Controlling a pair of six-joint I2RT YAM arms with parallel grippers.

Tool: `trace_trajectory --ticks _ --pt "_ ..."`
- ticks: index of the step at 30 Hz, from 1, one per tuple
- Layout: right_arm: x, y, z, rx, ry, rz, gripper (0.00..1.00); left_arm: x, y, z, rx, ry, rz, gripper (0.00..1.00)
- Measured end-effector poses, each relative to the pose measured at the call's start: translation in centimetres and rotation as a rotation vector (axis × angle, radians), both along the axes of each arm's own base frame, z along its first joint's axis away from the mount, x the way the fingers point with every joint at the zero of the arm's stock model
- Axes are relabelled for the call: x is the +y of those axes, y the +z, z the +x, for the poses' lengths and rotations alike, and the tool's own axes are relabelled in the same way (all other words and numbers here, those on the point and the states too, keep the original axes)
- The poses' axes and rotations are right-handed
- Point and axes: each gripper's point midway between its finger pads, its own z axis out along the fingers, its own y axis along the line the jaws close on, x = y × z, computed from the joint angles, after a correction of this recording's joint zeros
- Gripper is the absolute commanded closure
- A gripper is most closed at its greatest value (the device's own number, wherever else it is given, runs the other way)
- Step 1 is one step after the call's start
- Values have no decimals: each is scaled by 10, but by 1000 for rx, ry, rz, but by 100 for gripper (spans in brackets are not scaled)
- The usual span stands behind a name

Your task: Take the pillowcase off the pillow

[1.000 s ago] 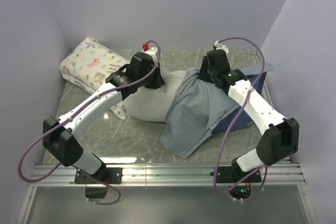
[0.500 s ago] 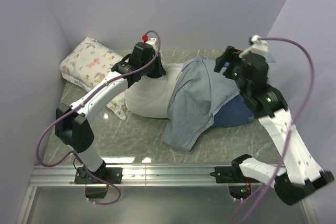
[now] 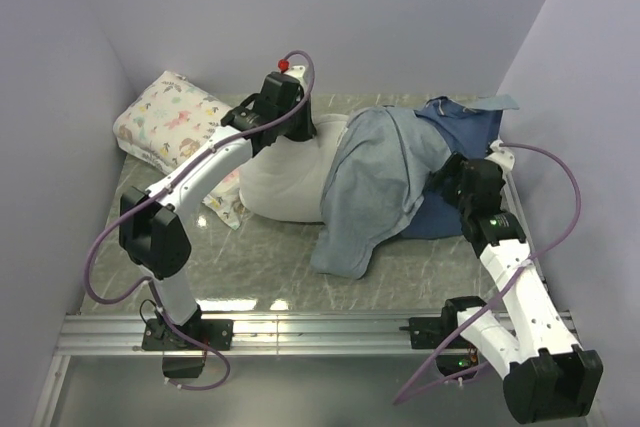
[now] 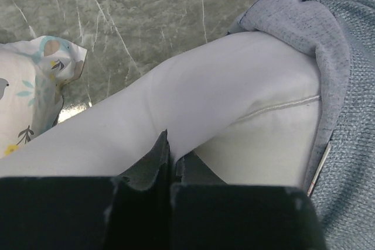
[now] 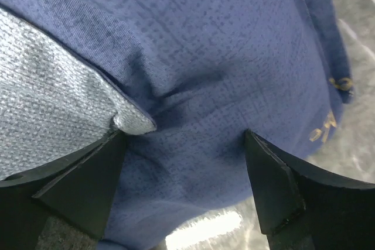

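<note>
The plain white pillow lies across the table middle, its right part still inside the blue pillowcase. The case is turned back, pale inner side up, dark navy part at the far right. My left gripper is shut on a pinch of the white pillow at its far edge; the case's folded edge lies to its right. My right gripper is open, its fingers spread against the navy case.
A smaller floral-print pillow lies at the back left, and a floral cover corner pokes out by the white pillow; it also shows in the left wrist view. Lilac walls close in the left, back and right sides.
My right arm has swung to the right and nearer, from above the case to its near right side, still well above the table. The navy part now lies flatter at the back right. The left gripper holds the pillow.
</note>
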Motion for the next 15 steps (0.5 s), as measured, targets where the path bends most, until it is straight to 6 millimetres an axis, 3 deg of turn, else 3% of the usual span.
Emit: trace_trajectory --ticks 3,6,7,10,15 --pt "3 4 9 -47 8 31 13 1 0 2 -4 2 10 100" --pt "6 4 15 -77 17 59 26 2 0 4 -7 7 23 100" --pt "7 3 17 -83 20 68 52 3 0 4 -8 7 27 100" --pt "9 5 19 -96 24 79 94 4 1 4 -9 7 35 100" --pt "0 12 19 -84 -10 79 100 9 6 3 0 11 45 100"
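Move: The right hand hangs open just over the blue part of the pillowcase, the loose cloth its fingers shut on being about 2 cm ahead and 2 cm below, level sideways. The turned-out grey part is centred some 12 cm left and 1 cm back, the blue part's far edge about 13 cm ahead and 5 cm right; the bare white pillow shows roughly 30 cm left, straight across. From the left hand that blue cloth is about 27 cm right, 8 cm back and 8 cm lower. The right hand eases about 2 cm forward over the blue part of the pillowcase, tips its fingers up some 5 degrees, then shuts them from wide open on a fold of blue cloth just beside the edge of the grey part, starting to rise slightly as they close. The left hand keeps its shut grip on the white pillow's far side and near the end draws about 1 cm to the left and a little up, away from the pillowcase. ##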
